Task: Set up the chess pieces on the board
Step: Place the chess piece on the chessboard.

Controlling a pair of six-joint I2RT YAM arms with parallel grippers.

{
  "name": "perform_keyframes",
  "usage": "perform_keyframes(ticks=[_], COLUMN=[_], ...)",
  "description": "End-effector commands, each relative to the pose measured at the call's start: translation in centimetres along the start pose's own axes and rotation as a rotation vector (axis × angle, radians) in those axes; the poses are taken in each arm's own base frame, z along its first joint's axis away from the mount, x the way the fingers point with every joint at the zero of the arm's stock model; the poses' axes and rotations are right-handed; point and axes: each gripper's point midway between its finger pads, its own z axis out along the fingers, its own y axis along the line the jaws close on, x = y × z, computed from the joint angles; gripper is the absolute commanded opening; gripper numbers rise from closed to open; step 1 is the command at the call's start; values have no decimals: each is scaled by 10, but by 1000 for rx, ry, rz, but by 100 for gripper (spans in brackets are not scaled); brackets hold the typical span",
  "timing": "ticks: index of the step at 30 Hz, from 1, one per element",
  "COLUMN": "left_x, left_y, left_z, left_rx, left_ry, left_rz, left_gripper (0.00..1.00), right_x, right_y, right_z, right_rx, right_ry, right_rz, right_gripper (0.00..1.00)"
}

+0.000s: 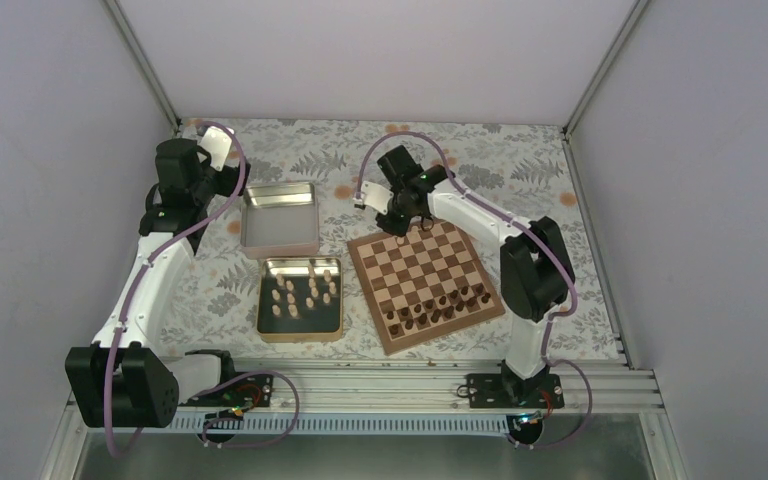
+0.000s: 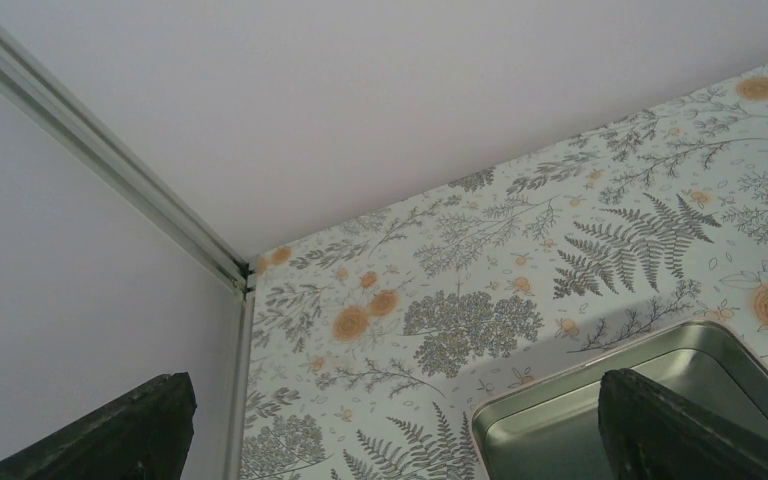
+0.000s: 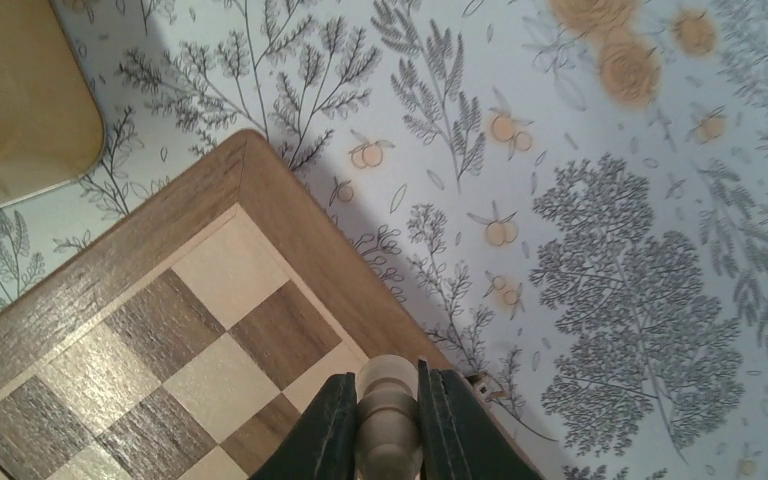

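Observation:
The board (image 1: 425, 280) lies tilted on the patterned table, right of centre, with dark chessmen in rows along its near edge. Several pale beige chess pieces (image 1: 300, 292) stand in a shallow tin (image 1: 301, 328) left of the board. My right gripper (image 1: 398, 228) hovers over the board's far left corner, shut on one pale chess piece (image 3: 389, 415); the board's corner squares (image 3: 210, 330) show just under it. My left gripper (image 2: 390, 440) is open with nothing between its fingers, raised at the far left beside an empty tin (image 2: 680, 350).
An empty square tin (image 1: 280, 220) sits behind the tin of pieces. White enclosure walls and metal posts (image 2: 110, 165) bound the table on the left, back and right. The arm bases and a rail (image 1: 380, 385) run along the near edge.

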Motion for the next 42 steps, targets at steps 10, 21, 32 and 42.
perform_keyframes(ticks=[10, 21, 32, 42], left_x=[-6, -7, -6, -7], left_y=[3, 3, 2, 2], left_z=[-3, -3, -2, -3], left_rx=[-3, -2, 1, 3], left_ry=[-24, -25, -22, -24], left_rz=[-15, -15, -15, -14], left_gripper=[100, 100, 100, 100], right_x=[24, 27, 33, 33], right_y=[-5, 6, 9, 8], right_z=[17, 22, 33, 41], right_rx=[-17, -81, -110, -114], right_ry=[4, 11, 45, 56], right_rz=[-6, -19, -21, -22], right_gripper=[12, 13, 13, 13])
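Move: The square for the held pale piece, third from the board's far-left corner in the far row, lies almost straight below the right hand: about 8 cm down, 1 cm back and 1 cm to the right. A pale piece already stands one square right of it, some 3 cm; the board's far-left outer corner is about 8 cm left of the hand, level with it. From the left hand, the square is roughly 36 cm right, 5 cm back and 25 cm down. The pale chess piece, still pinched upright in the right fingers, is lowered about 5.5 cm towards its far-row square in two stages: down while shifting nearly 2 cm right, a brief hold in height, then more slowly down and about 1 cm back. The wrist tips some 5–10 degrees, bringing the fingers nearer to vertical; they stay closed. ##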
